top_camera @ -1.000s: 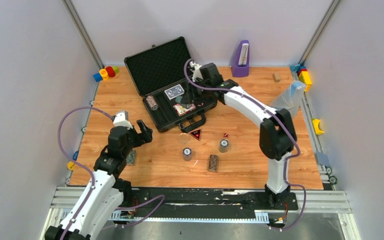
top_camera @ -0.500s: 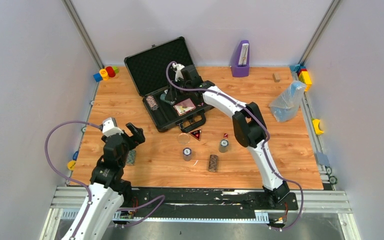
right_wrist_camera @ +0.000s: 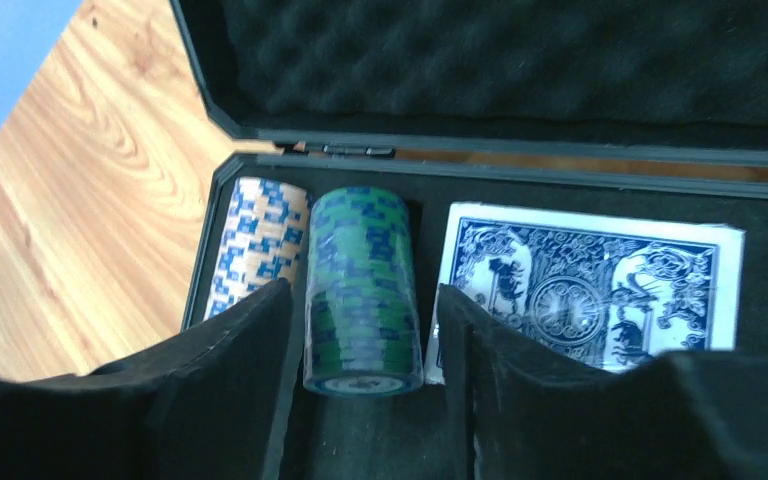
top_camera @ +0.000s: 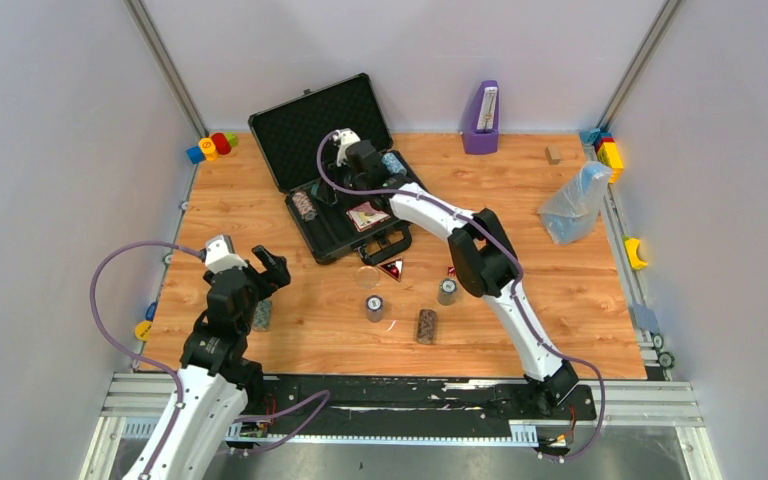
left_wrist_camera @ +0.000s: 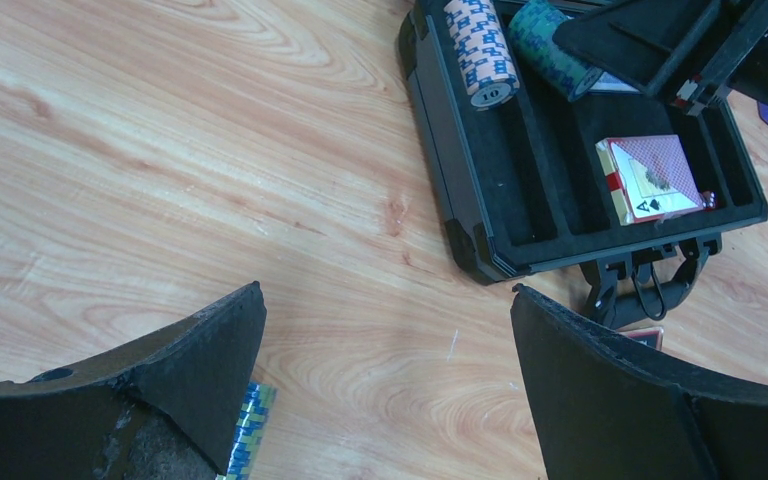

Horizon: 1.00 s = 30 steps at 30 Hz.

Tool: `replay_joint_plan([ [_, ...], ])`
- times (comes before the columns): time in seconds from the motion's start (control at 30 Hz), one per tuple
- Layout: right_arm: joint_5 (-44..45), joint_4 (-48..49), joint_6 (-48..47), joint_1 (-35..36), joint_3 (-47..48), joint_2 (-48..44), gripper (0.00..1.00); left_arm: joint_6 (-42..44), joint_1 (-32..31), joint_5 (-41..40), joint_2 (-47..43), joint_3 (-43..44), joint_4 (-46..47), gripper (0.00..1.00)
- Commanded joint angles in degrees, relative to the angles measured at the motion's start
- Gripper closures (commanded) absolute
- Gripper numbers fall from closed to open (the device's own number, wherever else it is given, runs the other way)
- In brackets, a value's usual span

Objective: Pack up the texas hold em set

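Note:
The black case [top_camera: 312, 118] lies open at the back. In its base a white-and-blue chip stack [right_wrist_camera: 255, 235] lies in a slot. Beside that, a green chip stack [right_wrist_camera: 360, 230] lies between the fingers of my right gripper [right_wrist_camera: 362, 288], which is opening. A blue card deck [right_wrist_camera: 590, 290] and a red deck [left_wrist_camera: 655, 175] also lie in the case. On the table are the triangular button [top_camera: 391, 268], a red die [top_camera: 451, 270] and chip stacks [top_camera: 374, 307], [top_camera: 447, 291], [top_camera: 426, 325]. My left gripper [left_wrist_camera: 385, 290] hangs open above bare wood, with another chip stack [left_wrist_camera: 245, 435] under its left finger.
A purple upright holder [top_camera: 481, 118] stands at the back wall. Toy blocks sit in the back left corner [top_camera: 212, 146] and back right corner [top_camera: 608, 150]. A clear plastic bag [top_camera: 575, 200] lies at the right, with a small wooden block [top_camera: 553, 154] behind it.
My right arm has swung left across the case with the green chip stack, ending beside the white-and-blue stack. My left arm shifted slightly left, then held still.

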Motion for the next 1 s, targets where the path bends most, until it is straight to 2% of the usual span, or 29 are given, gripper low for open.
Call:
replay_joint_plan([
  [0.0,4.61,7.59,-1.23,1.00,2.28,-0.63,0.38,-0.02,0.18,-0.67,0.28,-0.33,1.31,0.00],
  [0.03,4.98,7.60,-1.18,1.07,1.74,-1.26,0.33,-0.06,0.18,-0.83,0.32,-0.31,1.17,0.00],
  [0.17,4.81,7.54,-1.68,1.11,-2.12,-6.10,0.26,0.04,0.18,-0.53,0.55,-0.33,1.29,0.00],
  [0.33,5.92,7.58,-3.13,1.02,-12.77,-17.61,0.28,0.30,0.18,-0.09,1.63,-0.13,1.71,0.00],
  [0.47,11.25,6.53,-4.33,0.57,-25.03,-29.56,0.31,1.18,0.18,1.04,2.75,0.05,2.56,0.00],
  [0.67,10.49,2.88,-3.21,-2.79,-45.14,-47.83,0.30,6.02,0.23,12.00,5.04,-0.45,7.23,0.00],
  [0.77,13.60,-0.53,-3.63,-2.94,-54.04,-55.38,0.26,7.69,0.14,17.64,6.34,-0.44,9.22,0.00],
  [0.9,14.92,-2.23,-2.00,-2.94,-64.84,-65.99,0.18,8.47,0.18,20.40,8.06,-0.23,10.18,0.00],
  [0.97,15.82,-2.17,-0.41,-2.94,-70.06,-70.47,0.18,8.75,0.23,21.63,8.52,-0.25,11.03,0.00],
])
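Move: Between the right hand's half-open fingers is the green chip roll, its middle about 1 cm ahead, 1 cm left and 1 cm below. The patterned chip roll lies some 4 cm left and 1 cm back of it; the blue card deck is about 5 cm ahead and 5 cm right of the hand. Out on the table, an upright chip roll stands roughly 20 cm back and 24 cm right. From the left hand the green roll lies some 22 cm ahead, 10 cm right, 6 cm lower. Spreading its fingers, the right hand lets go of the green roll in the tray, eases about 1 cm forward and up, then sweeps right and back over the case, towards the upright chip roll: some 22 cm right, 15 cm back, rising about 14 cm before dipping 4. The empty, open left hand waits, then slides 5 cm right, turning nearly 20 degrees clockwise. ##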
